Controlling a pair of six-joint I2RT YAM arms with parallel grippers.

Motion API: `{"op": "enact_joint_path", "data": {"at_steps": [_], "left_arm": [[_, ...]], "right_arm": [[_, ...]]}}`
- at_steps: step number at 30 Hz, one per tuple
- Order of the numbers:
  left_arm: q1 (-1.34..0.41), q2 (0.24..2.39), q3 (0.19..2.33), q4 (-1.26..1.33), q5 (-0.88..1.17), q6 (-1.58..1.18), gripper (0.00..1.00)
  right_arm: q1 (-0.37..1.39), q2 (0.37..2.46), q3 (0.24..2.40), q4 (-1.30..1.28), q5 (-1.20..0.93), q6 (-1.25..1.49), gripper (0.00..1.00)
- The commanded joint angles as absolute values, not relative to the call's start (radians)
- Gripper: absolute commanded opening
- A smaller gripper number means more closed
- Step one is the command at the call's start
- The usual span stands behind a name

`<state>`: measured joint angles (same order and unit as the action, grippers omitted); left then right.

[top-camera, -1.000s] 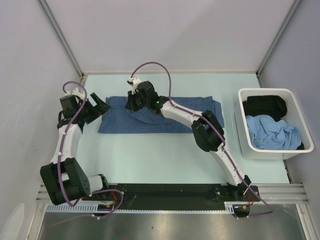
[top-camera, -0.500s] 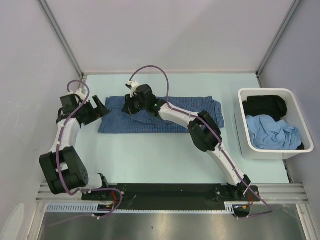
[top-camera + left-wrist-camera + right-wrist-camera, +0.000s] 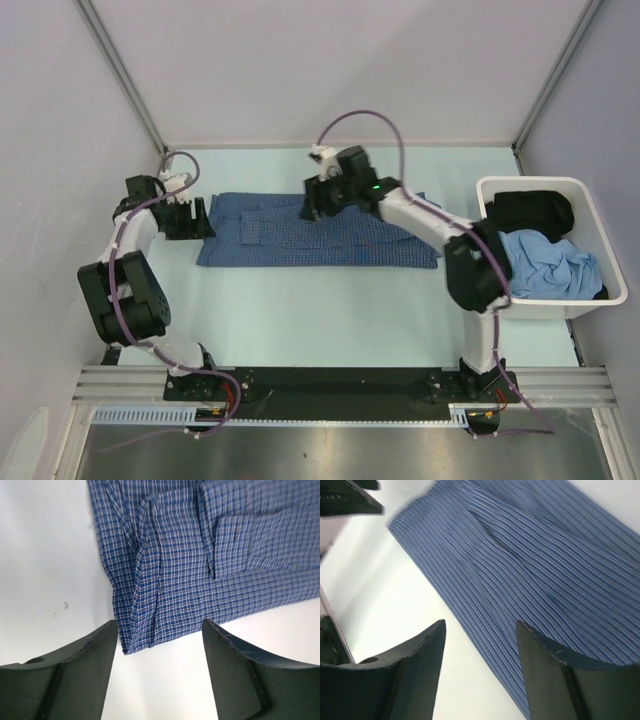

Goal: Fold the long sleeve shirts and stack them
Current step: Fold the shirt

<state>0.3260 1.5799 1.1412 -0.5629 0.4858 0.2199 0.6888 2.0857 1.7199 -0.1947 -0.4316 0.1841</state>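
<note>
A dark-blue checked long sleeve shirt (image 3: 330,235) lies folded into a long strip across the middle of the table. My left gripper (image 3: 199,216) is at the strip's left end, open. In the left wrist view the shirt's folded corner (image 3: 150,605) lies just ahead of the left gripper (image 3: 160,630), apart from both fingers. My right gripper (image 3: 312,205) hangs open over the strip's far edge near its middle. In the right wrist view the shirt (image 3: 535,570) is blurred below the right gripper (image 3: 480,630), and nothing sits between its fingers.
A white bin (image 3: 483,255) stands at the right, holding a black garment (image 3: 530,210) and a light-blue garment (image 3: 548,265). Grey walls close in the back and both sides. The black base rail (image 3: 330,385) runs along the near edge.
My right gripper opened, let go of the shirt and moved right along its far edge. The left arm's elbow swung left and back; its gripper stayed at the strip's left end.
</note>
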Motion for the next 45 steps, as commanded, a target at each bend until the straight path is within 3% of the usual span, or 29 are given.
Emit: {"op": "enact_joint_path", "data": {"at_steps": [1, 6, 12, 25, 30, 34, 37, 39, 45], "left_arm": [[0.327, 1.647, 1.215, -0.673, 0.541, 0.385, 0.71], [0.244, 1.609, 1.184, -0.755, 0.493, 0.625, 0.71], [0.183, 1.545, 1.114, -0.805, 0.463, 0.929, 0.71], [-0.023, 1.492, 0.827, -0.413, 0.226, 1.255, 0.66], [-0.032, 1.525, 0.779, -0.367, 0.141, 1.331, 0.48], [-0.032, 1.496, 0.761, -0.428, 0.153, 1.347, 0.2], [-0.049, 1.439, 0.758, -0.567, 0.202, 1.345, 0.05], [-0.078, 1.372, 0.715, -0.62, 0.209, 1.344, 0.0], [-0.279, 1.232, 0.655, -0.752, 0.294, 1.15, 0.0]], "right_arm": [[0.58, 1.847, 1.511, -0.415, -0.393, -0.027, 0.6], [0.506, 1.649, 1.289, -0.547, -0.258, -0.176, 0.52], [0.376, 1.577, 1.155, -0.608, -0.196, -0.222, 0.5], [0.337, 1.822, 1.198, -0.52, -0.106, -0.301, 0.46], [0.337, 1.91, 1.259, -0.503, -0.054, -0.34, 0.42], [0.344, 2.002, 1.336, -0.489, -0.006, -0.382, 0.4], [0.341, 2.089, 1.434, -0.497, 0.03, -0.417, 0.39], [0.334, 2.152, 1.513, -0.494, 0.032, -0.437, 0.39], [0.342, 2.302, 1.805, -0.526, 0.035, -0.491, 0.39]]}}
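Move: The shirt's near edge just inside its left end, the left hand's target, lies about 5 cm back, 5 cm right and 10 cm below it; the near-left corner is about 8 cm left of that spot, and the inner fold's left edge some 6 cm ahead and 10 cm right of the hand. The right hand's target, the shirt's right part, lies about 29 cm right, 4 cm back and 14 cm below; the shirt's right end is some 14 cm beyond it to the right. The left hand comes back, right and down about 8 cm while twisting some 70 degrees clockwise to point steeply down, shuts its fingers on the near edge by the shirt's left end and drags it back and a little right. Meanwhile the empty right hand sweeps some 29 cm right over the shirt and sinks onto its right part, tilting to point down with the fingers narrowing but not shut, then pushes the cloth forward about 10 cm. ##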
